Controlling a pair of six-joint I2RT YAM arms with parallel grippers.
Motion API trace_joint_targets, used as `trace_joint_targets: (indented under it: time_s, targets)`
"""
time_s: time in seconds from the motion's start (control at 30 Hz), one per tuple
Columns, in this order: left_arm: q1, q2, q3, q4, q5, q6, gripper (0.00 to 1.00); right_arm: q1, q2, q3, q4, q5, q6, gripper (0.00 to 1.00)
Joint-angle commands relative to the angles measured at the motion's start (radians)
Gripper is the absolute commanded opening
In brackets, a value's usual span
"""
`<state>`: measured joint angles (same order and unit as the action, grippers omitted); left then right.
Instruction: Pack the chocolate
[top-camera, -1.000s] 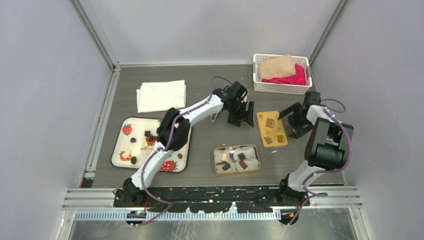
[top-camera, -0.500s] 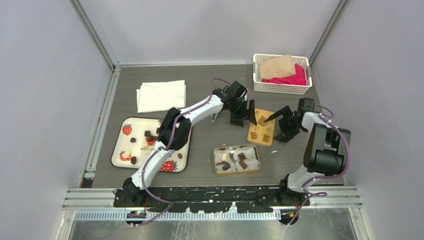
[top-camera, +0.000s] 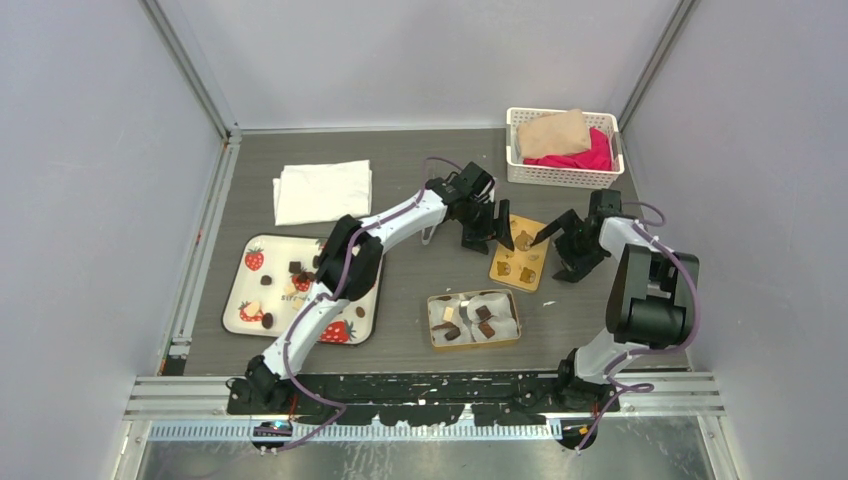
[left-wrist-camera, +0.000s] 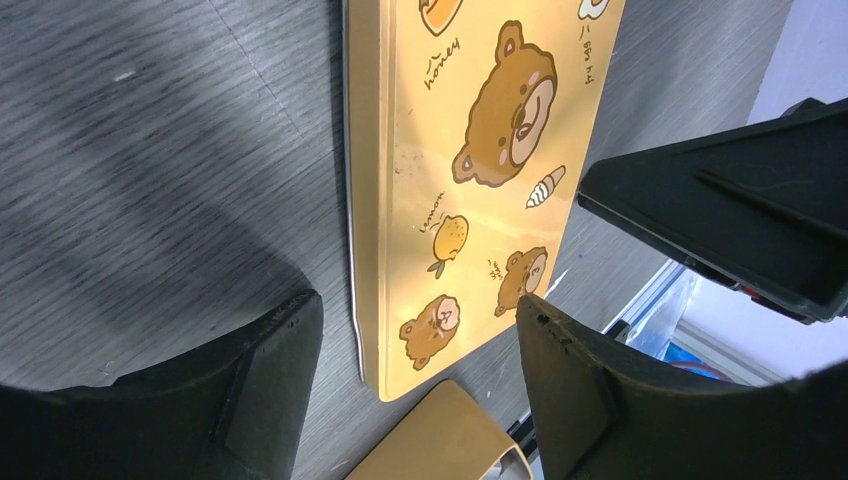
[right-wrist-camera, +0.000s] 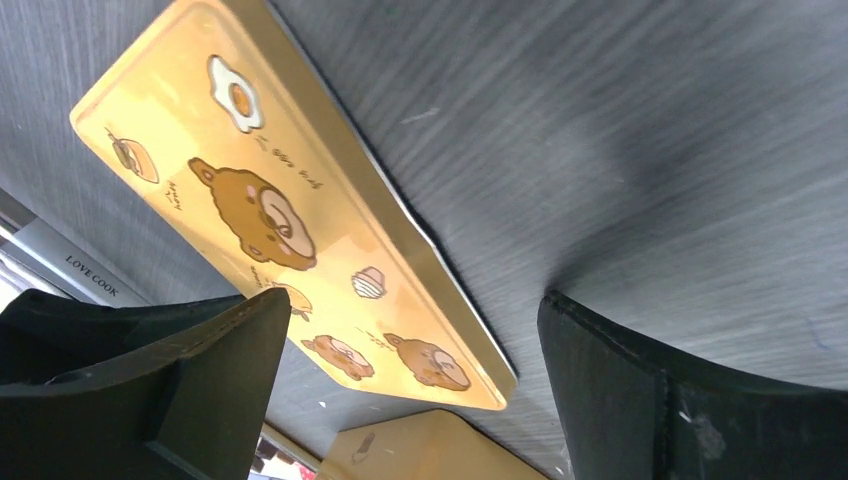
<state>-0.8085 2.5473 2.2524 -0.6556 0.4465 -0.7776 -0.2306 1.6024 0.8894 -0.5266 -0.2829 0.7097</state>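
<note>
Small dark and cream chocolates (top-camera: 484, 314) lie on white paper in the open golden tin (top-camera: 436, 340). More chocolates (top-camera: 296, 267) sit on the strawberry-print tray (top-camera: 352, 332) at the left. The golden-yellow bear lid (top-camera: 518, 262) lies flat just behind the tin. My left gripper (top-camera: 487, 238) stands open at the lid's left edge. My right gripper (top-camera: 553, 255) stands open at its right edge. In the left wrist view the lid (left-wrist-camera: 470, 190) runs between my left gripper's (left-wrist-camera: 418, 300) fingers, clear of the left one. The right wrist view shows the lid (right-wrist-camera: 290, 230) between my right gripper's (right-wrist-camera: 412, 300) fingers.
A folded white cloth (top-camera: 322, 190) lies at the back left. A white basket (top-camera: 560, 180) with tan and pink cloths stands at the back right. The tin's corner (left-wrist-camera: 440, 440) shows just past the lid's near end. Metal frame posts line both sides.
My right gripper has moved left and the lid has slid left with it and turned slightly, ending up against my left gripper. The left gripper has shifted only a little.
</note>
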Motion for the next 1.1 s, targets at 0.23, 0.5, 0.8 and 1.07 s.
trace_joint_targets:
  time_s: [0.23,0.5,0.8,1.07]
  targets:
    - [-0.001,0.067,0.009,0.042,0.071,-0.016,0.71,0.091,0.077,-0.024,0.181,-0.089,0.040,1.00]
    - [-0.004,0.069,-0.002,0.064,0.115,-0.031,0.70,0.091,0.003,-0.104,0.321,-0.303,0.155,1.00]
    - [-0.003,0.052,-0.017,0.064,0.132,-0.016,0.70,0.091,-0.082,-0.142,0.445,-0.405,0.262,1.00]
    - [0.000,0.044,-0.029,0.049,0.152,0.007,0.69,0.091,-0.188,-0.169,0.430,-0.440,0.252,0.99]
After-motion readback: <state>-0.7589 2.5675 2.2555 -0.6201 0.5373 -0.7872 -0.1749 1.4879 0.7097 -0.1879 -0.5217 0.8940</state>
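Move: The lid with the bears lies flat beneath and between the open hands: its middle is about 6 cm left and 2 cm ahead of the right hand and about 2 cm lower, and some 4 cm right and 1 cm ahead of the left hand, 3 cm lower. The chocolate box stands about 16 cm back and 6 cm left of the left hand; the tongs lie roughly 10 cm ahead and 14 cm left of that hand. Fingers still wide open, the right hand first goes forward and left about 3 cm each way, then on left to some 5.5 cm in all while it rises about 3 cm, tilting some 20 degrees with its left side and fingertips coming up, so that its outer finger comes up against the lid's right side and pushes the lid left. The left hand stays open and low on the other side, its outer finger coming to bear on the lid's left side, and after a tiny shift right it is carried about 1.5 cm forward. ##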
